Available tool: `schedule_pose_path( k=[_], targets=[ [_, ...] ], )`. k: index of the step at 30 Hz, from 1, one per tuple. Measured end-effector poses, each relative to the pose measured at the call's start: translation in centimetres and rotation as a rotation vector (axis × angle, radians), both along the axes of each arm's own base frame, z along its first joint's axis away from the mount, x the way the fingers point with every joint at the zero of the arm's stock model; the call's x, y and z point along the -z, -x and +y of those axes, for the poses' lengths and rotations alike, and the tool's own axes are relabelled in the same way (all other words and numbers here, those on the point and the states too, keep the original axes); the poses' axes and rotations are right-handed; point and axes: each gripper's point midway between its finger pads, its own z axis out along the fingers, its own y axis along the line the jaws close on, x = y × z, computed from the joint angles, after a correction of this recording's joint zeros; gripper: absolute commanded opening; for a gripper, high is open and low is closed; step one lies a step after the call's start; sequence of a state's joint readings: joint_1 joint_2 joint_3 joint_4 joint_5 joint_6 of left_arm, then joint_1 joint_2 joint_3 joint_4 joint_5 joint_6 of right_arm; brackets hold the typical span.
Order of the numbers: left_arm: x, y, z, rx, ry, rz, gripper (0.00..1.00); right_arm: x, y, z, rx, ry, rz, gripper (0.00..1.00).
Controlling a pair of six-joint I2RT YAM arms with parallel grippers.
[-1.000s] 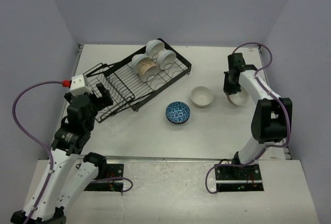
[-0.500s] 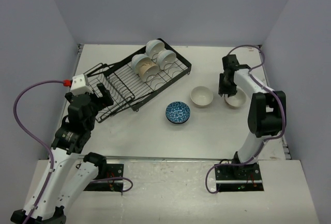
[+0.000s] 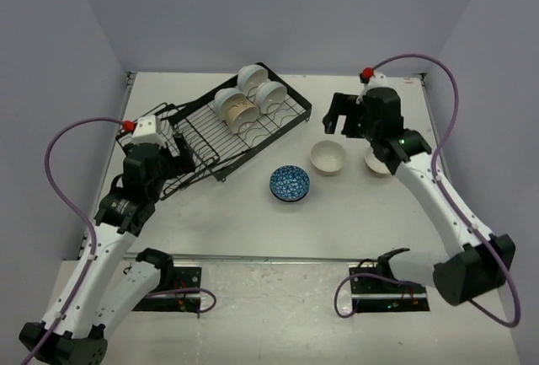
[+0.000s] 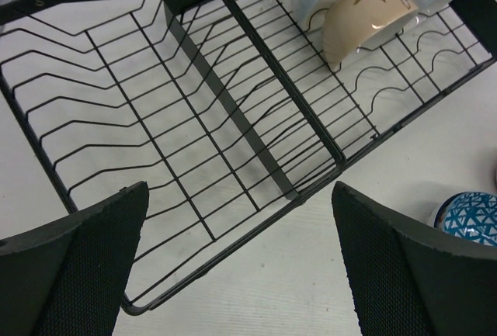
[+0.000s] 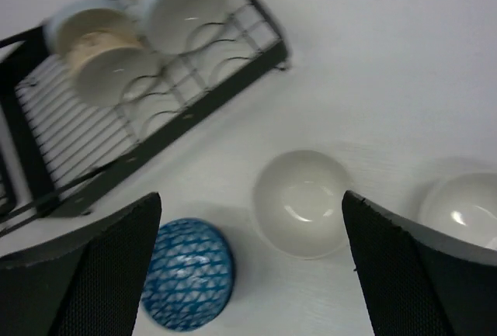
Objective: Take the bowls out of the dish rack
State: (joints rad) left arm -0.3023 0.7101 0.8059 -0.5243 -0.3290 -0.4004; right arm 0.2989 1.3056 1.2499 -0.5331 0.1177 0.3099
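Note:
The black wire dish rack (image 3: 199,135) lies slanted at the back left, with several bowls standing in its far end: white ones (image 3: 250,76) (image 3: 272,93) and a beige one (image 3: 241,112). On the table stand a blue-patterned bowl (image 3: 290,183), a white bowl (image 3: 328,157) and another white bowl (image 3: 377,164) partly under my right arm. My right gripper (image 3: 341,117) hovers open above the middle white bowl (image 5: 301,202), holding nothing. My left gripper (image 3: 173,151) is open over the rack's near edge (image 4: 233,119), empty.
The rack's left section is bare wire (image 4: 116,111). Grey walls close the table on three sides. A purple cable loops above my right arm (image 3: 438,70). The blue bowl (image 5: 186,274) sits just left of the right gripper's span.
My right gripper opened and let go of the white bowl at the right, then rose and swung left toward the rack. My left arm moved slightly closer to the rack.

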Motion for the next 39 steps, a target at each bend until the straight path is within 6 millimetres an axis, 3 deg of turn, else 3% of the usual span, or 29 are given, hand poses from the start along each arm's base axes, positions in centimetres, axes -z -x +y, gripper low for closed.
schedule_pose_path(
  k=[2,4,6,9,11,13,17,19,29,39],
  targets=[
    [0.6,-0.4,-0.6,0.023,0.002,0.03,1.0,-2.2,1.2,4.1,-0.115,-0.169,-0.124,0.99],
    [1.1,-0.7,-0.8,0.029,-0.005,0.058,1.0,-2.5,2.1,6.7,-0.165,-0.358,-0.182,0.99],
    [1.1,-0.5,-0.7,0.02,-0.018,0.071,1.0,-1.2,2.1,8.6,-0.159,-0.542,-0.172,0.99],
    [-0.4,0.0,0.1,-0.012,-0.027,0.032,1.0,1.0,0.1,11.4,-0.106,-0.743,-0.104,0.99],
    [-1.7,0.5,0.9,-0.047,-0.027,-0.017,1.0,4.1,-0.8,13.9,-0.089,-0.793,-0.014,0.99],
    [-2.6,1.0,1.7,-0.078,-0.027,-0.055,1.0,5.5,-1.9,16.8,-0.092,-0.848,0.04,0.95],
    [-2.7,1.8,2.4,-0.104,-0.022,-0.098,1.0,5.5,-4.8,22.3,-0.111,-0.96,0.073,0.86],
    [-2.2,1.8,2.4,-0.106,-0.027,-0.088,1.0,5.3,-5.8,24.0,-0.115,-1.012,0.068,0.82],
    [-1.6,1.8,2.2,-0.093,-0.027,-0.073,1.0,9.2,-9.8,26.9,-0.01,-1.113,0.097,0.7],
    [-2.1,2.1,2.2,-0.085,-0.015,-0.096,1.0,10.3,-12.9,28.8,0.011,-1.166,0.101,0.58]
  ],
)
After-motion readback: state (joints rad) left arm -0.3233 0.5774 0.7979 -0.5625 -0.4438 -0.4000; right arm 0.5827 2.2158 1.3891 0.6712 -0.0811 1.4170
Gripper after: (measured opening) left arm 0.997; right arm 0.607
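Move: Over the tabletop, the right hand is about 33 cm to the right of the tan bowl in the rack, which is some 14 cm farther ahead and 13 cm lower. The right-hand light bowl is about 22 cm ahead and 22 cm left. A white bowl sits on the table about 2 cm ahead, 3 cm left and 21 cm below. From the left hand, the tan bowl lies roughly 24 cm ahead, 16 cm right and 12 cm lower. Sweeping some 29 cm left towards the tan bowl, the right hand first rises and backs slightly, then goes forward and down and slows at the bowl's near rim. It rolls its left side up some 65 degrees while the wide-open fingers narrow partway; contact can't be made out. The left hand, open and empty, dips briefly, then eases back, left and up. ##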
